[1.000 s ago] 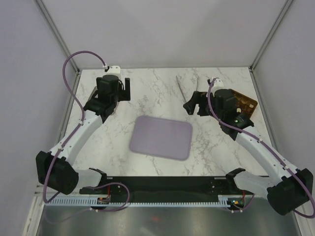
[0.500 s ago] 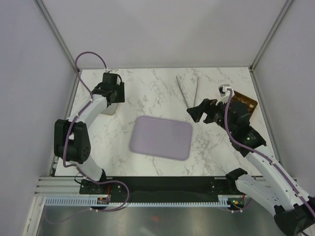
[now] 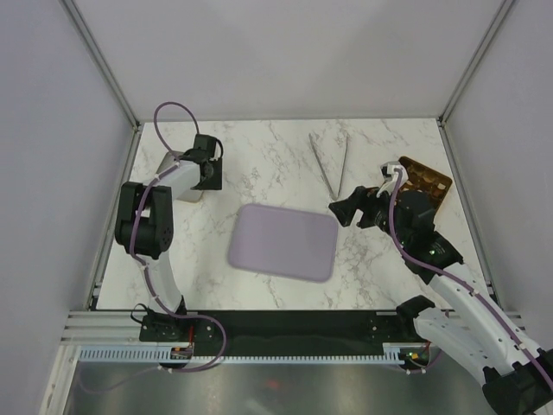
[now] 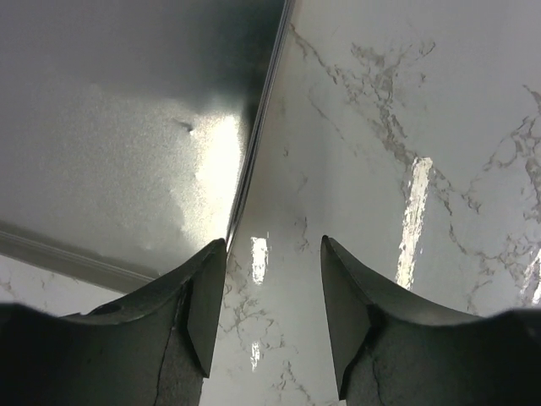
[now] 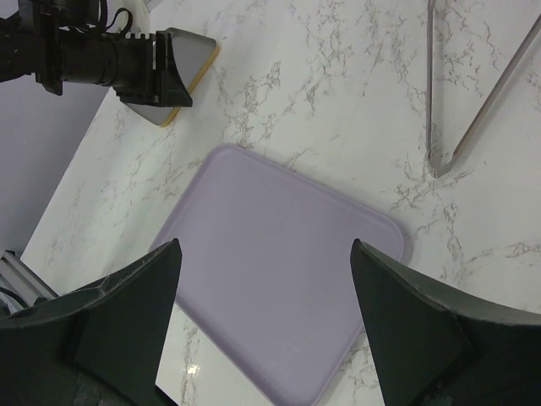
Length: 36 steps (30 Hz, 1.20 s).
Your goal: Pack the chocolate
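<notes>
No chocolate shows in any view. The lilac tray (image 3: 282,240) lies empty in the middle of the marble table, and it takes up the middle of the right wrist view (image 5: 279,288). My right gripper (image 3: 347,210) hovers just off the tray's right edge, open wide (image 5: 264,254) with nothing between its fingers. My left gripper (image 3: 210,175) is at the back left beside a flat grey lid with a gold edge (image 3: 181,177). Its jaws (image 4: 272,254) stand partly apart over bare marble and hold nothing, with the grey lid (image 4: 127,127) just to their left.
Metal tongs (image 3: 333,160) lie at the back centre, also seen in the right wrist view (image 5: 473,110). The gold compartmented box (image 3: 429,180) sits at the back right, partly behind my right arm. The enclosure walls stand close to the table's left and right edges.
The left arm has folded back at the elbow, its gripper has dropped beside the grey lid, and its jaws have narrowed. The right gripper has drawn back toward me.
</notes>
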Each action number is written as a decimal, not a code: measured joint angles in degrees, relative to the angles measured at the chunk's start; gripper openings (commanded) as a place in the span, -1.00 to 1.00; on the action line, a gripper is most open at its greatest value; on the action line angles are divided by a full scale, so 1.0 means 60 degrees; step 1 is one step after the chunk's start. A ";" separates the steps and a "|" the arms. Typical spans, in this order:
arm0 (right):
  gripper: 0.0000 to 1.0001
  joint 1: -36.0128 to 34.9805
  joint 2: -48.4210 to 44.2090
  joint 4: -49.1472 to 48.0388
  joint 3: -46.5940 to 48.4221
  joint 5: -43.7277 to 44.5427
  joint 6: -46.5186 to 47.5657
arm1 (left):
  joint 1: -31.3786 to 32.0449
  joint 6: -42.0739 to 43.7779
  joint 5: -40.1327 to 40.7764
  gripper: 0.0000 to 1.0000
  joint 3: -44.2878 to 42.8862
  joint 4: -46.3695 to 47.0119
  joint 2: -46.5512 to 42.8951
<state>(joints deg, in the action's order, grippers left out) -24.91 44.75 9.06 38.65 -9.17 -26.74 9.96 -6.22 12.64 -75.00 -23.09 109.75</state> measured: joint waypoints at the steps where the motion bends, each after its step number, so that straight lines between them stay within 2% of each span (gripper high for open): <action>1: 0.79 0.0000 0.0000 0.0000 0.0000 -0.0004 0.0000 | -0.0004 0.0000 -0.0026 0.10 -0.0080 0.0015 0.0131; 6: 0.79 0.0000 -0.0011 0.0000 0.0000 0.0040 0.0036 | -0.0051 -0.0022 -0.0149 -0.03 -0.0259 0.0091 0.0645; 12: 0.79 0.0000 -0.0040 0.0040 -0.0004 0.0208 0.0102 | -0.0080 -0.0025 -0.0331 -0.33 -0.0324 0.0127 0.0685; 15: 0.78 0.0000 -0.0040 0.0171 0.0000 0.0280 0.0106 | -0.0084 -0.0025 -0.0495 -0.61 -0.0324 0.0124 0.0681; 16: 0.79 0.0000 -0.0040 0.0208 0.0007 0.0306 0.0106 | -0.0087 -0.0029 -0.0539 -0.76 -0.0324 0.0120 0.0681; 19: 0.79 0.0000 -0.0011 0.0255 0.0066 0.0401 0.0102 | -0.0106 -0.0036 -0.0729 -0.95 -0.0364 0.0007 0.0648; 25: 0.77 0.0000 0.0619 0.0051 0.0321 0.0426 0.0109 | -0.0095 -0.0149 -0.1282 -0.95 -0.0415 -0.0765 0.0051; 32: 0.77 0.0000 0.2051 -0.0346 0.1290 0.0284 -0.0076 | 0.0015 -0.0612 -0.3351 -0.95 -0.0922 -0.1708 -0.2473; 36: 0.78 -0.0004 0.2659 -0.1304 0.1727 -0.0036 0.0277 | 0.0189 -0.0809 -0.4892 -0.95 -0.0827 -0.1931 -0.4182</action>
<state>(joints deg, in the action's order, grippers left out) -24.93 60.71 1.23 49.01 -9.39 -25.08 11.09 -11.07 -16.71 -79.96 -34.68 84.66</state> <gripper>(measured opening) 0.886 0.032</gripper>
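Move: The grey lid's right edge lies between the left hand's open fingers, close to its near corner. The lid's middle is about 8 cm left, 3 cm ahead and 3 cm below. The purple tray lies some 21 cm to this hand's right and 17 cm back. From the right hand, the lid is roughly 48 cm left and 19 cm ahead, and the open chocolate box about 18 cm right and 11 cm ahead, both far below. Left fingers close on the lid's right edge and lift about 19 cm, drifting right; right hand advances 6 cm. ##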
